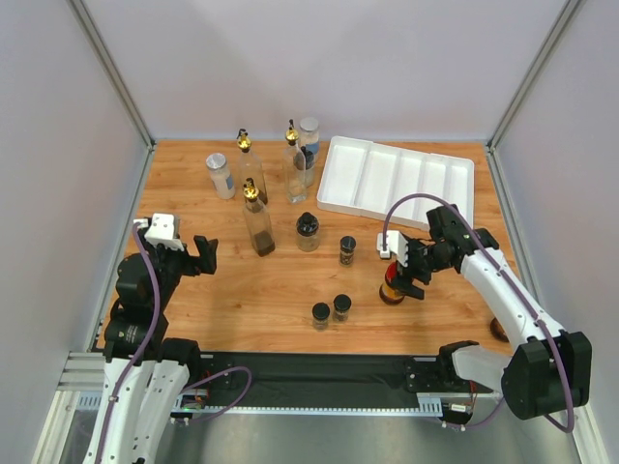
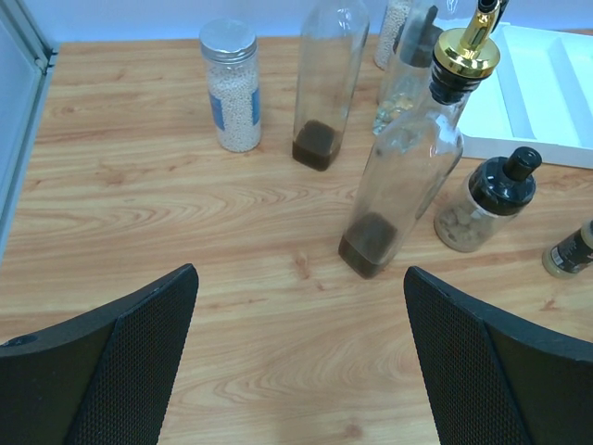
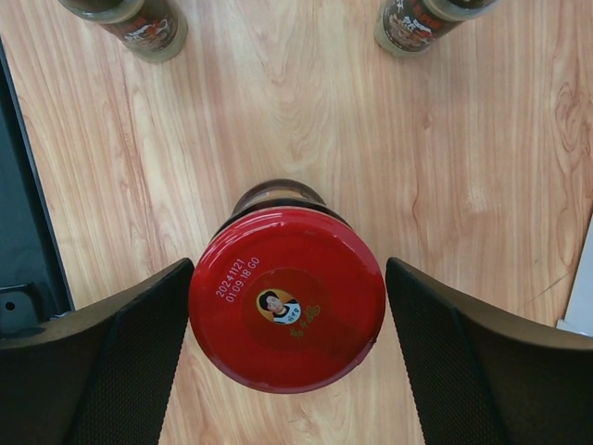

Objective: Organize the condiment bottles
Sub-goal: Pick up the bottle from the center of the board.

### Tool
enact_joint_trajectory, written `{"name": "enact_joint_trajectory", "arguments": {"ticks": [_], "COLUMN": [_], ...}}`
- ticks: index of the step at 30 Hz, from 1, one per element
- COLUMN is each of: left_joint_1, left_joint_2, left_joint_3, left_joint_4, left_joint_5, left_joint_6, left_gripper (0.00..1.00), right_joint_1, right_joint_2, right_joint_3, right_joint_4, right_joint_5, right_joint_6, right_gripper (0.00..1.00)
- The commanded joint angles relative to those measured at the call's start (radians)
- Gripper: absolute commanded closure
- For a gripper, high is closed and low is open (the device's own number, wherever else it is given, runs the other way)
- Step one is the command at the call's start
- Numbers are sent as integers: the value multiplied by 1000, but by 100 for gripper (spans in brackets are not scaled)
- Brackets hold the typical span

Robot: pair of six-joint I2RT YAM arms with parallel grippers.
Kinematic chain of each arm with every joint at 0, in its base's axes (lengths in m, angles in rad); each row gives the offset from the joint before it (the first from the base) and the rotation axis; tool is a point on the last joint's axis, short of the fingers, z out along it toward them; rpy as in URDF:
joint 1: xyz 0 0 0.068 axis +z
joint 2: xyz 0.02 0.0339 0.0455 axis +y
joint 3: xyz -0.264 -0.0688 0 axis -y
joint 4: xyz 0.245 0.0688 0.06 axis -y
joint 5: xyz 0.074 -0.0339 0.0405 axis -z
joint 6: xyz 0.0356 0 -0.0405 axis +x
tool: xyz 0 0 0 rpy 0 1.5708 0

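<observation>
My right gripper (image 1: 403,279) is open and straddles a red-lidded dark jar (image 1: 392,288) standing at the right front of the table. In the right wrist view the red lid (image 3: 287,297) sits between the fingers (image 3: 120,362); the left one is at its edge, the right one a small gap away. My left gripper (image 1: 205,253) is open and empty at the left, high over bare wood (image 2: 301,362). Three tall gold-spouted bottles (image 1: 257,224) (image 1: 249,164) (image 1: 295,164), two silver-lidded jars (image 1: 220,176) (image 1: 309,138) and several black-capped jars (image 1: 308,232) (image 1: 347,249) (image 1: 331,311) stand apart.
A white divided tray (image 1: 327,184) lies at the back right. The nearest tall bottle (image 2: 408,158) stands ahead of my left gripper, with a silver-lidded jar (image 2: 232,88) beyond. Two small spice jars (image 3: 139,23) (image 3: 417,20) stand beyond the red lid. Grey walls enclose the table.
</observation>
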Motion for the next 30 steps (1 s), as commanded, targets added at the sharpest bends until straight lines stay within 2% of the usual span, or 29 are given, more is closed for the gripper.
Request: {"name": "enact_joint_trajectory", "arguments": {"ticks": [1, 4, 5, 7, 8, 11, 14, 23, 30], "left_joint_1": [-5, -7, -7, -8, -8, -8, -10, -13, -19], "left_joint_2": [-11, -8, -5, -3, -3, -3, -2, -2, -5], "left_joint_3": [-5, -5, -5, -5, -5, -7, -7, -7, -8], "left_joint_4": [26, 27, 27, 29, 29, 29, 29, 30, 29], "left_joint_5": [-1, -3, -3, -3, -4, -6, -6, -4, -6], "left_joint_6": [-6, -5, -5, -5, -3, -3, -2, -2, -2], "left_gripper": [0, 0, 0, 0, 0, 0, 0, 0, 0], "right_joint_1": [13, 16, 16, 14, 16, 14, 16, 16, 4], "right_joint_2": [3, 3, 3, 1, -2, -19, -36, -40, -34], "right_joint_3": [-12, -21, -24, -27, -30, -32, -19, 97, 178], "right_joint_4": [47, 61, 64, 69, 72, 78, 80, 74, 106], "right_joint_5": [34, 56, 60, 71, 74, 82, 80, 128, 183], "right_joint_6": [19, 25, 26, 31, 34, 52, 91, 290, 416], "right_gripper": [16, 27, 36, 46, 56, 71, 79, 89, 91]}}
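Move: The red-capped bottle already stands between the right hand's open fingers, its middle about 2 cm below the hand point. From that hand, one small spice jar is some 12 cm left and 4 cm back, a second about 17 cm left and 6 cm back, a third 11 cm left and 8 cm ahead; the white tray's middle lies roughly 28 cm straight ahead. From the left hand the bottle is about 42 cm right, roughly level fore and aft, 15 cm lower. The right hand's fingers, nearly round the red-capped bottle already, close the last bit and pinch it from both sides below the cap, then keep that grip while the hand all but stays in place. It then carries the bottle up and forward by some 2.5 cm each way and a little to the right, away from the small spice jars and towards the white tray, the hand turning about 15 degrees clockwise. ##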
